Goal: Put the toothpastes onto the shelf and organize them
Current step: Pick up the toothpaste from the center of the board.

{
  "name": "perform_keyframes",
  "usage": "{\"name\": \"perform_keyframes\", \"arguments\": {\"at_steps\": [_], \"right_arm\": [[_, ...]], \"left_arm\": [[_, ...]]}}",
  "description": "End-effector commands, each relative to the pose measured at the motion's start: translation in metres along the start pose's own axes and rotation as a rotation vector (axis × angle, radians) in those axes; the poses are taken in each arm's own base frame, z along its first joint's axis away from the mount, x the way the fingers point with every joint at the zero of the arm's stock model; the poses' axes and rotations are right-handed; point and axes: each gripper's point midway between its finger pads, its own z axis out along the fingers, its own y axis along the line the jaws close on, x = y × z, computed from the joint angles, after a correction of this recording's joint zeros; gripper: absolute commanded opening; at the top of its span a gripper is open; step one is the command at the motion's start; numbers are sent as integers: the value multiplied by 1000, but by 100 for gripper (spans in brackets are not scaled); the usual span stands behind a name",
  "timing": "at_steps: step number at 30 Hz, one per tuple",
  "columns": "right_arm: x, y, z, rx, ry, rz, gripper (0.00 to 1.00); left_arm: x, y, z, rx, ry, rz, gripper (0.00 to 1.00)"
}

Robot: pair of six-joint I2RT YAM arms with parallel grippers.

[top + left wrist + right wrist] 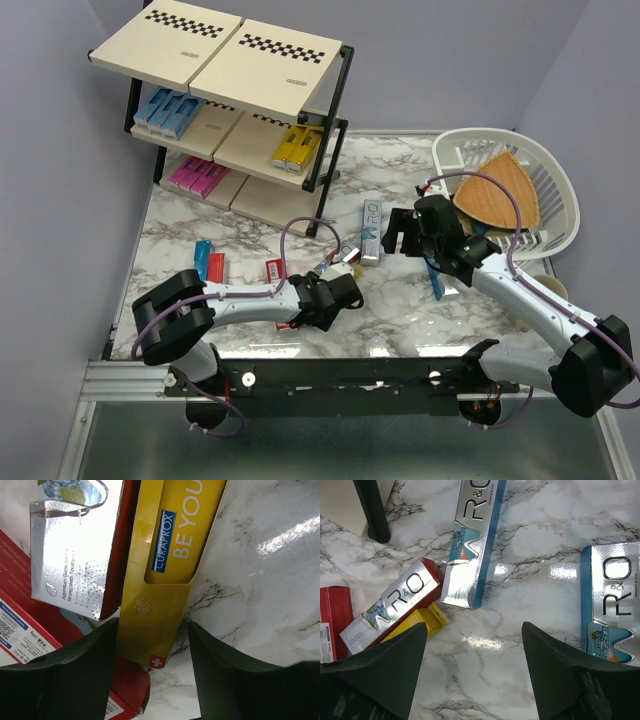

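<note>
In the left wrist view a yellow toothpaste box lies on the marble with its near end between the jaws of my left gripper. The left finger touches the box and the right finger stands a small gap off, so the gripper is open. A silver box and red boxes lie just left of it. My right gripper hovers open over bare marble, with silver-teal boxes ahead and to its right. The shelf holds blue, yellow and pink boxes.
A white basket at the back right holds a wedge-shaped wooden board. Loose red and blue boxes lie at the table's left, and a teal box lies under the right arm. A black shelf leg stands close by.
</note>
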Motion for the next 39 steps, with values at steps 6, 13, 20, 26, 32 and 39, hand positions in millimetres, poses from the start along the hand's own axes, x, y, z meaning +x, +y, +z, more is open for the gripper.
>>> {"name": "perform_keyframes", "arguments": {"at_steps": [6,13,20,26,32,39], "right_arm": [[-7,2,0,-15,-26,3,85],[-11,-3,-3,10,-48,-9,85],[-41,-12,-19,79,-137,-49,85],[-79,-21,-46,145,-273,-47,85],[-101,-26,-61,182,-350,-57,85],[-107,-24,-59,185,-360,-62,85]], "left_arm": [[-13,-12,-6,44,-23,-7,59],[-31,-13,-28,84,-81,-15,49],[-64,-9,-74,161,-212,-55,48],[-89,13,-116,132,-317,-71,44],[-119,42,-170,125,-480,-120,41],[-122,90,-214,66,-554,-171,41]]}}
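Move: The last yellow toothpaste on the table already has its near end between the left hand's open fingers; its middle lies about 4 cm ahead, 4 cm right and roughly 1 cm below. The silver R&O box beside it is some 8 cm ahead and 1 cm right of the hand, the red box about 3 cm ahead and 8 cm left. From the right hand, the yellow toothpaste lies about 10 cm back, 8 cm left and 13 cm down. The yellow toothpaste is pinched by its near end as the left fingers close across its sides, then carried up about 23 cm, slowly at first and then briskly, swinging slightly right and back again. The left hand tips its fingers up and forward and rolls its left side down on the way, some 30 degrees altogether. The empty right hand, still open, rises about 9 cm and eases right. ##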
